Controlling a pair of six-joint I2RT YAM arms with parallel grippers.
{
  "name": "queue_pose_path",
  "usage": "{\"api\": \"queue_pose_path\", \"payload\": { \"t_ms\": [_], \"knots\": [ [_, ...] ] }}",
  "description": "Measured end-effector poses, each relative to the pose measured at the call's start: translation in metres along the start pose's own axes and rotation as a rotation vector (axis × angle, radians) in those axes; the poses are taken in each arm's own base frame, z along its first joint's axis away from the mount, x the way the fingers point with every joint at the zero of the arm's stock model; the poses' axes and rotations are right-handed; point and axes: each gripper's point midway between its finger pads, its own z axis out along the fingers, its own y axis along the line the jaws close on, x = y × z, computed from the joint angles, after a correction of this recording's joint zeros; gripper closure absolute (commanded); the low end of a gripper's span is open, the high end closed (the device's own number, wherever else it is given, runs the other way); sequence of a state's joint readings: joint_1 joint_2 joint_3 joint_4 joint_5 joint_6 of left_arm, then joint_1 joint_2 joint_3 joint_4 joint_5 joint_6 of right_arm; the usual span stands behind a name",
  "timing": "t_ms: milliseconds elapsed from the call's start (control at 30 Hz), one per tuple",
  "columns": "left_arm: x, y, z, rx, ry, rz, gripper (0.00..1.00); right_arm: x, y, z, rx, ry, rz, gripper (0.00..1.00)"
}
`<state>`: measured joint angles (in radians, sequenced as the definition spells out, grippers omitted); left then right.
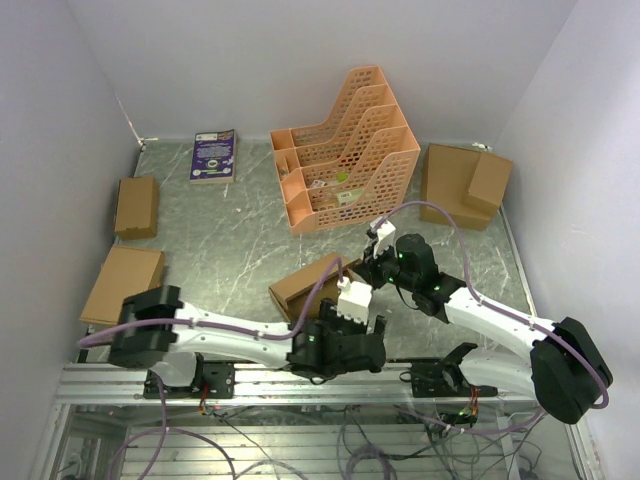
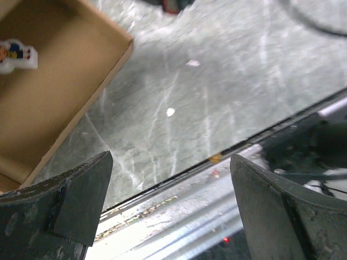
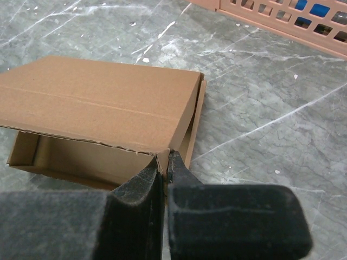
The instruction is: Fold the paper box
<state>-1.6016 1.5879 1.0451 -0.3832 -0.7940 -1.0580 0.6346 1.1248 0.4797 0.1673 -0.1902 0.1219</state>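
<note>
The paper box [image 1: 303, 284] lies on the table's middle near the front, a shallow brown cardboard tray with its lid flap [image 3: 103, 103] half lowered over it. My right gripper [image 3: 164, 157] is shut on the near right corner of that flap, thin card pinched between the fingers; from above it [image 1: 365, 270] sits at the box's right end. My left gripper [image 2: 171, 160] hangs open over the table's front edge with nothing between its fingers [image 2: 81, 200]. The box's open corner [image 2: 54, 92] shows to its upper left. From above the left gripper [image 1: 372, 342] is just in front of the box.
An orange lattice file rack [image 1: 345, 150] stands at the back centre. Ready-made brown boxes lie at the left [image 1: 136, 206] [image 1: 122, 282] and back right [image 1: 465, 185]. A purple booklet [image 1: 214, 155] lies at the back left. A metal rail [image 2: 179, 187] runs along the table's front edge.
</note>
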Motion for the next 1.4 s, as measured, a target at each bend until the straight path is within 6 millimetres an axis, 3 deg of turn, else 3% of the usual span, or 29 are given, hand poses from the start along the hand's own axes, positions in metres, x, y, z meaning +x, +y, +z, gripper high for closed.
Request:
{"api": "queue_pose_path", "payload": {
  "t_ms": [100, 200, 333, 467, 567, 633, 700, 867, 1033, 1233, 1300, 1400],
  "knots": [
    [-0.029, -0.009, -0.022, 0.084, -0.033, -0.004, 0.08, 0.000, 0.000, 0.000, -0.002, 0.001, 0.000, 1.00],
    [-0.074, -0.007, -0.053, 0.179, -0.098, -0.061, 0.18, 0.001, 0.001, 0.000, -0.004, 0.003, 0.000, 1.00],
    [-0.139, 0.033, -0.081, 0.229, -0.214, -0.196, 0.30, 0.001, 0.001, 0.001, -0.009, 0.002, -0.003, 1.00],
    [-0.182, 0.081, -0.076, 0.166, -0.285, -0.290, 0.53, 0.001, 0.003, 0.001, -0.018, 0.003, -0.005, 1.00],
    [-0.195, 0.119, -0.048, 0.077, -0.274, -0.310, 0.63, 0.001, 0.004, 0.001, -0.029, 0.004, -0.008, 1.00],
    [-0.190, 0.140, -0.021, 0.018, -0.225, -0.301, 0.69, 0.001, 0.005, 0.001, -0.035, 0.004, -0.011, 1.00],
    [-0.172, 0.153, 0.006, -0.014, -0.138, -0.277, 0.72, 0.001, 0.007, 0.001, -0.044, 0.004, -0.015, 1.00],
    [-0.112, 0.151, 0.054, 0.026, 0.096, -0.221, 0.76, 0.001, 0.011, 0.000, -0.068, 0.006, -0.028, 1.00],
    [-0.070, 0.142, 0.068, 0.084, 0.237, -0.204, 0.76, 0.003, 0.015, 0.000, -0.098, 0.012, -0.034, 0.95],
    [-0.063, 0.133, 0.075, 0.137, 0.264, -0.209, 0.77, 0.008, 0.020, -0.002, -0.129, 0.032, -0.046, 0.89],
    [-0.061, 0.131, 0.079, 0.149, 0.272, -0.212, 0.78, 0.011, 0.021, -0.003, -0.135, 0.044, -0.048, 0.81],
    [-0.057, 0.129, 0.083, 0.158, 0.284, -0.212, 0.78, 0.018, 0.023, -0.005, -0.148, 0.073, -0.051, 0.60]
  ]
}}
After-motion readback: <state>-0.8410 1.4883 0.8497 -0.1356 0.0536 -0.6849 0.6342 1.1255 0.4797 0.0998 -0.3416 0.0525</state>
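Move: The lid of the paper box, tilted half open, has its middle about 14 cm ahead of the left hand, 10 cm to its left and some 3 cm lower; the box body under it is about 10 cm ahead, 9 cm left and 7 cm down. The right hand pinches the lid's right front corner, the lid's middle lying some 12 cm left and 3 cm back of it. The orange rack stands about 26 cm ahead of the right hand and 3 cm left. Up first, about 17 cm, the left hand clears the box, swings forward and left over the lid, then comes down some 20 cm with a slight draw back, its fingers closing from wide to nearly shut and tipping about 20 degrees steeper until the tips rest on the lid. The right hand keeps the corner pinched, then eases back a couple of centimetres with a small counter-clockwise turn and starts to open. ##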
